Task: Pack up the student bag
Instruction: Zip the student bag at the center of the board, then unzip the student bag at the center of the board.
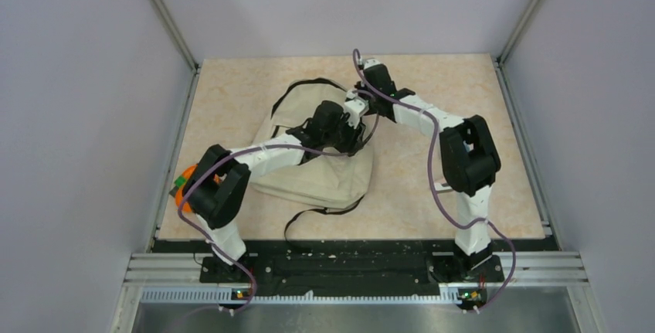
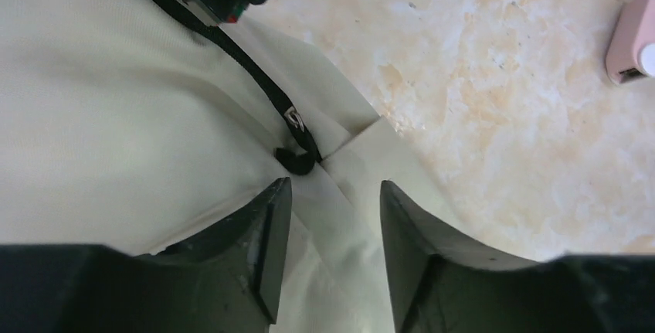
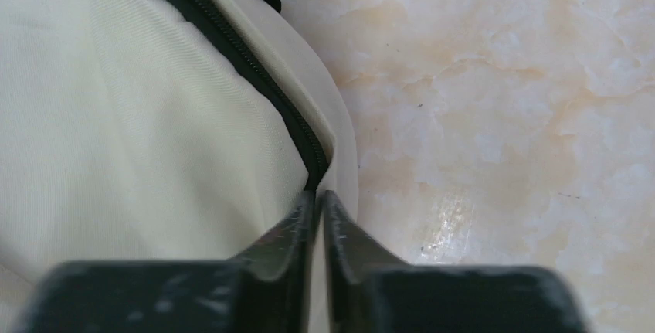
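Note:
The student bag (image 1: 334, 180) lies flat in the middle of the table, cream fabric with black straps. In the left wrist view my left gripper (image 2: 332, 194) stands open over the bag (image 2: 116, 117), its fingers either side of a fabric fold just below the black zipper pull (image 2: 297, 159). My right gripper (image 3: 319, 198) is shut on the bag's thin fabric edge (image 3: 340, 140), where the black zipper line (image 3: 247, 62) ends. From above, both grippers meet at the bag's upper right corner, the left gripper (image 1: 347, 138) just below the right gripper (image 1: 358, 111).
A pink object (image 2: 629, 39) lies on the marbled tabletop (image 2: 502, 117) to the right of the bag. Something orange and green (image 1: 182, 185) sits at the table's left edge behind the left arm. Grey walls enclose the table on three sides.

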You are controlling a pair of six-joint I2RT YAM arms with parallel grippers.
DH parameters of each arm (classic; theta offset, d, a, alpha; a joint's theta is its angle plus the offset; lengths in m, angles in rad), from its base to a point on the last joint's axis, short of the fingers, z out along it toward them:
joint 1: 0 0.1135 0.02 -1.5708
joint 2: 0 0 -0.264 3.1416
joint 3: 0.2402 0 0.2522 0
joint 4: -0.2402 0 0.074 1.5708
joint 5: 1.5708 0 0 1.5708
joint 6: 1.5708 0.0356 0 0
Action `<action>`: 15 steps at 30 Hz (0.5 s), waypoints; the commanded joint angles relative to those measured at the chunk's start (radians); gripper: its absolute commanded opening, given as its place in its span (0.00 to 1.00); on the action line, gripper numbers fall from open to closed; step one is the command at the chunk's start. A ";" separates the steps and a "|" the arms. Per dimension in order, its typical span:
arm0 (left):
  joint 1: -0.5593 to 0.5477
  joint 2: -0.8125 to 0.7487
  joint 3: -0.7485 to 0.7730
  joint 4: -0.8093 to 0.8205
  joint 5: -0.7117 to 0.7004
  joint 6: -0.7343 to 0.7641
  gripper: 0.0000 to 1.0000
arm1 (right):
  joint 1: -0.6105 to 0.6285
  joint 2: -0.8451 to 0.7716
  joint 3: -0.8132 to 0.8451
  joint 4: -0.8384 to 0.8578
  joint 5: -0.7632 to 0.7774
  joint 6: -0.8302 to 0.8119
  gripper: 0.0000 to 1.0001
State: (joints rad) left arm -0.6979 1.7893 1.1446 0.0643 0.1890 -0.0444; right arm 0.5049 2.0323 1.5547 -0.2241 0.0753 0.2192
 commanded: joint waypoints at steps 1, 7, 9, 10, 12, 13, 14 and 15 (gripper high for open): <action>-0.025 -0.171 0.006 -0.057 -0.039 0.005 0.64 | -0.020 -0.091 0.076 -0.005 -0.062 -0.043 0.28; -0.021 -0.303 0.012 -0.239 -0.241 -0.031 0.82 | -0.023 -0.242 0.014 -0.111 -0.047 -0.045 0.68; -0.005 -0.344 -0.012 -0.302 -0.277 -0.043 0.83 | -0.023 -0.308 -0.047 -0.123 -0.044 -0.022 0.70; 0.004 -0.364 -0.027 -0.329 -0.284 -0.048 0.83 | -0.023 -0.342 -0.087 -0.125 -0.046 -0.008 0.71; 0.040 -0.408 -0.061 -0.392 -0.298 -0.051 0.83 | -0.023 -0.417 -0.182 -0.115 -0.061 0.025 0.71; 0.068 -0.435 -0.076 -0.423 -0.301 -0.055 0.83 | -0.023 -0.460 -0.240 -0.104 -0.069 0.045 0.71; 0.106 -0.461 -0.091 -0.452 -0.294 -0.062 0.83 | -0.023 -0.499 -0.299 -0.082 -0.107 0.064 0.72; 0.146 -0.486 -0.107 -0.471 -0.280 -0.070 0.83 | -0.024 -0.542 -0.363 -0.059 -0.141 0.082 0.72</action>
State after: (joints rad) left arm -0.6601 1.3685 1.0832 -0.2798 -0.0544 -0.0837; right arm 0.4931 1.6226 1.3605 -0.3027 0.0158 0.2226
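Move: Just beyond the left fingers, already parted from them, lies the zipper pull of the student bag, about 2 cm ahead, 1 cm left and 3 cm below; the bag's middle is some 12 cm left, level fore and aft, and its black strap about 15 cm back and 4 cm left. The right fingers are shut on the zipper seam right at the hand point; from that hand the pull lies about 8 cm back, 1 cm left and slightly below. Backing off from the finished zip, both hands rise clear of the bag. The left climbs about 9 cm, then swings about as far left over the bag, away from the pull, spreading its half-parted fingers wide and turning slightly counter-clockwise. The right opens wide, lets go of the seam, and lifts some 10 cm before also drawing back and a little right, off the bag's edge. ##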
